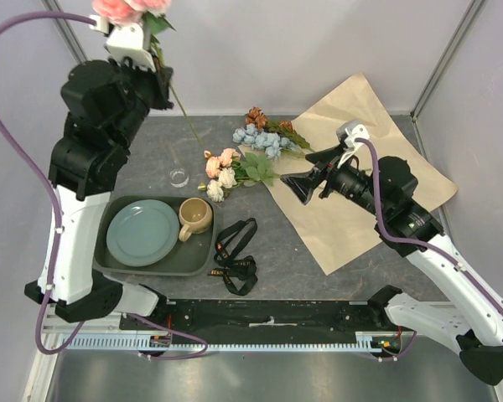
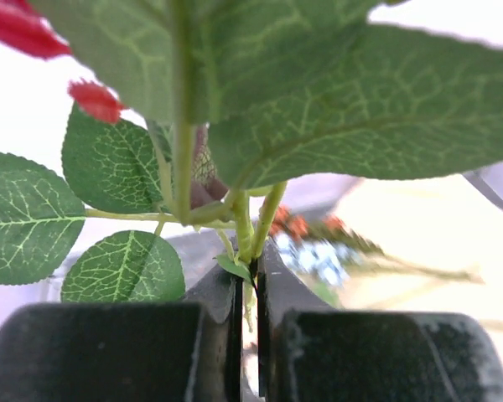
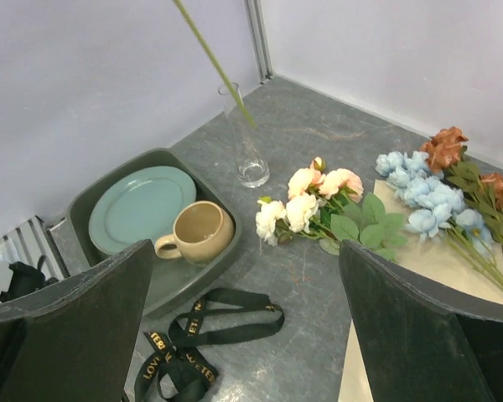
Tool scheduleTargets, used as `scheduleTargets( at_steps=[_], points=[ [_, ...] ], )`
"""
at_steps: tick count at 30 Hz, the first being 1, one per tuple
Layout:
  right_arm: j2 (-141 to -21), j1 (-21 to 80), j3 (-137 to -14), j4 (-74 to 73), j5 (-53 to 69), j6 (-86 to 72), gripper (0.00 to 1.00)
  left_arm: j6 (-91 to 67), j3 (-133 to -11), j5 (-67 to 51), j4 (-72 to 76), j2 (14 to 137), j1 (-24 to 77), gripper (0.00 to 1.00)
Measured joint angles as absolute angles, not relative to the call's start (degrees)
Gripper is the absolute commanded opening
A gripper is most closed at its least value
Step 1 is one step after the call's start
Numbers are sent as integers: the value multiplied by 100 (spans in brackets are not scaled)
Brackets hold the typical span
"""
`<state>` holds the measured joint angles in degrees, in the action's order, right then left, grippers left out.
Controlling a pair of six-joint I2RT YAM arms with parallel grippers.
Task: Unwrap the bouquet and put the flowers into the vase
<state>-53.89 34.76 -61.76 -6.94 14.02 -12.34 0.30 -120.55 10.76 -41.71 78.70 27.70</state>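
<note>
My left gripper (image 1: 157,57) is raised high at the far left, shut on the green stem of a pink flower (image 1: 127,8). The long stem (image 1: 183,109) slants down, and its lower end hangs free in the air, not in the clear glass vase (image 1: 178,172). In the left wrist view the jaws (image 2: 250,276) pinch the stem among green leaves (image 2: 121,268). The bouquet is unwrapped: peach and cream flowers (image 1: 220,172), blue flowers (image 1: 260,138) and rust ones (image 1: 256,115) lie on the table by the flat kraft paper (image 1: 360,184). My right gripper (image 1: 295,186) hovers open and empty over the paper's left edge.
A dark tray (image 1: 155,266) at the near left holds a teal plate (image 1: 142,232) and a tan mug (image 1: 195,216). The black lettered ribbon (image 1: 235,255) lies loose beside the tray. In the right wrist view the vase (image 3: 247,155) stands just behind the tray (image 3: 226,260).
</note>
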Motion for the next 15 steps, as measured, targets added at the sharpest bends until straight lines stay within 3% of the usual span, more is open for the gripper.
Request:
scheduleTargets(
  at_steps=[6,15],
  points=[
    [-5468,3476,-6112,-1168,1275,-987,98,469,-13281,1953,-4117,8433,2368,2],
    [-6007,3476,-6099,-1275,1173,-810,98,567,-13550,1994,-4075,8949,1459,2]
  ],
)
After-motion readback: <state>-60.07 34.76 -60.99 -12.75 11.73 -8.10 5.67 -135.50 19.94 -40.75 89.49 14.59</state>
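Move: The glass vase I am carrying the pink flower to stands about 13 cm ahead of my left hand and 10 cm to its left, its middle some 44 cm below. The mug sits far below that hand, 1 cm ahead and 3 cm left; the pink-and-white flowers lie about 15 cm ahead and 8 cm right. From my empty right hand those flowers are roughly 24 cm ahead, 17 cm left and 36 cm down, the blue flowers 36 cm ahead and 8 cm left. I swing the upright pink flower about 10 cm left and some 6 cm forward with my left hand, closing the sideways gap to the vase, first rising about 5 cm, then easing down a little. That hand turns some 25 degrees counter-clockwise, its shut fingers keeping the stem. Meanwhile I lower my open right hand towards the pink-and-white flowers, drifting slightly forward and tipping its fingers down, touching nothing. ##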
